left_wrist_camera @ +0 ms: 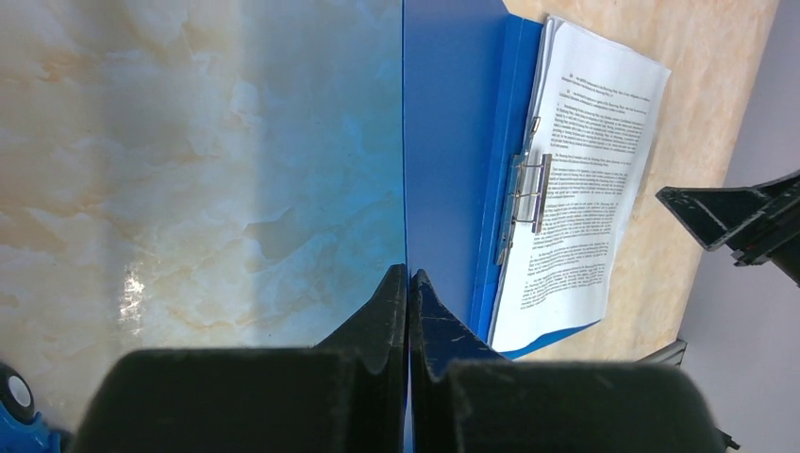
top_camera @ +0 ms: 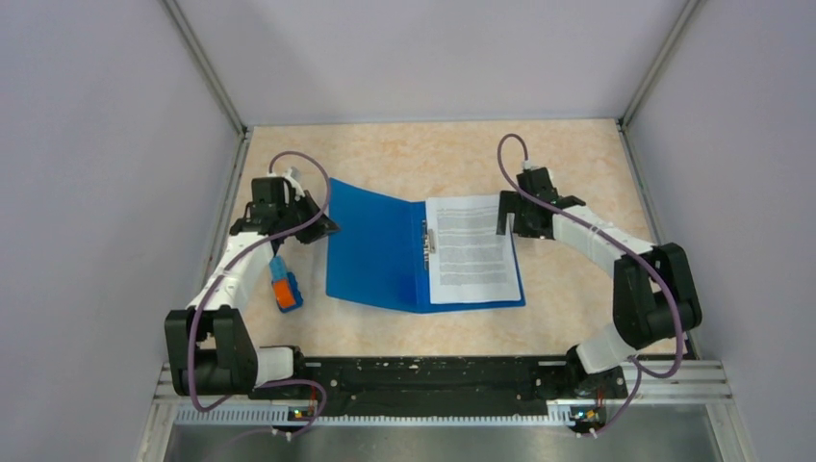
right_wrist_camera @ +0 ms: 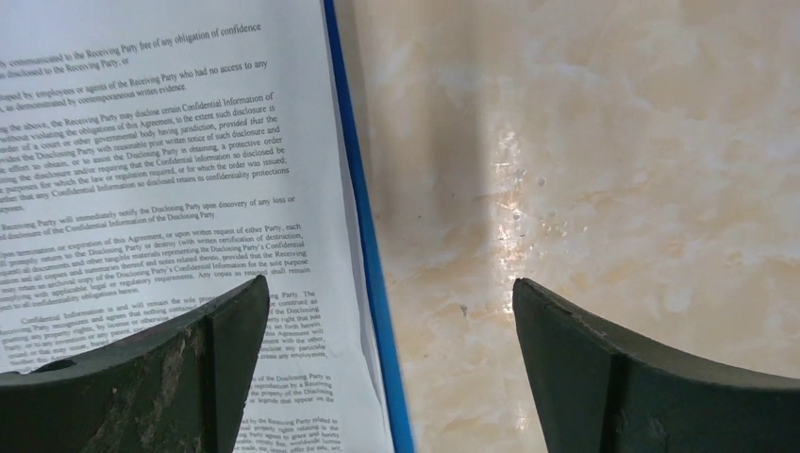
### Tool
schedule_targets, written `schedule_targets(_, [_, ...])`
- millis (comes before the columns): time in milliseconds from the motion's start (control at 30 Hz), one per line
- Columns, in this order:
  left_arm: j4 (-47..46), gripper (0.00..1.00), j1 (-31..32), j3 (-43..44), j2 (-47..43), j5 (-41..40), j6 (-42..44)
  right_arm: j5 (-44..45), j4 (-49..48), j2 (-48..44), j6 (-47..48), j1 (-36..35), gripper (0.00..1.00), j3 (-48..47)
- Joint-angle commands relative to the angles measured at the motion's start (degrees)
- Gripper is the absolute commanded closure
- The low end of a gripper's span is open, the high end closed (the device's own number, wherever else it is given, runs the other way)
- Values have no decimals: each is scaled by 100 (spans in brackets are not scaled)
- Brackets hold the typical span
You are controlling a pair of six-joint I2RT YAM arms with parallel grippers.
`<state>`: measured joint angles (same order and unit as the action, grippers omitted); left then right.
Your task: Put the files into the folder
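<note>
The blue folder [top_camera: 375,250] lies open on the table, its metal clip [top_camera: 429,236] at the spine. The files [top_camera: 471,248], white printed sheets, rest on its right half. My left gripper [top_camera: 322,228] is shut on the outer edge of the folder's left cover. In the left wrist view that cover [left_wrist_camera: 453,142] runs edge-on between the pressed-together fingers of the gripper [left_wrist_camera: 408,274], with the files [left_wrist_camera: 585,170] beyond. My right gripper [top_camera: 507,217] stands open over the files' right edge. In the right wrist view, the gripper [right_wrist_camera: 387,288] straddles the files [right_wrist_camera: 160,170] and the folder's blue rim [right_wrist_camera: 363,217], holding nothing.
A small orange-and-blue block [top_camera: 284,287] lies on the table left of the folder, under the left arm. Grey walls close in the table on the left, right and back. A black rail [top_camera: 433,371] carries the arm bases along the near edge.
</note>
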<state>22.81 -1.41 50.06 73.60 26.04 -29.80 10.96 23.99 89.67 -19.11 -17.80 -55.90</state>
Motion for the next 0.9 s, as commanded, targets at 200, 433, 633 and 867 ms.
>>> schedule_targets(200, [27,100,7,333,-219,-192,159,778,419,-785,-775,-361,1,-110])
schedule_targets(433, [44,100,9,293,-292,-236,203,984,587,-1037,-918,-870,2,-254])
schedule_targets(633, [64,100,9,290,-342,-257,240,1249,867,-838,-1077,-1674,5,-688])
schedule_targets(867, [-57,100,9,147,-454,-229,255,1321,836,-348,-1396,-2700,29,-1125])
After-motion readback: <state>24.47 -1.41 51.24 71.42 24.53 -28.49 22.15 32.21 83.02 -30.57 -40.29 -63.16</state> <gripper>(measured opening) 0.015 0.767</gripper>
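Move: Above the folder's right edge, the open right hand has the metal clip about 22 cm to its left, 1 cm back and 4 cm below. The papers' middle is 12 cm left, 4 cm back, equally low. From the left hand, which already pinches the raised left cover's outer edge, the clip lies some 20 cm right, 1 cm ahead and 11 cm below; the toy truck sits roughly 13 cm left, 11 cm back and 10 cm below. Rising a couple of centimetres first, the right hand then sweeps left over the papers towards the clip, gathering speed. In all it goes about 11 cm left, 7 cm up and 4 cm back, with the fingertips tilting up some 10 degrees and the wide-open fingers drawing in by about a fifth. The left hand keeps its pinch on the cover and eases up about a centimetre. ##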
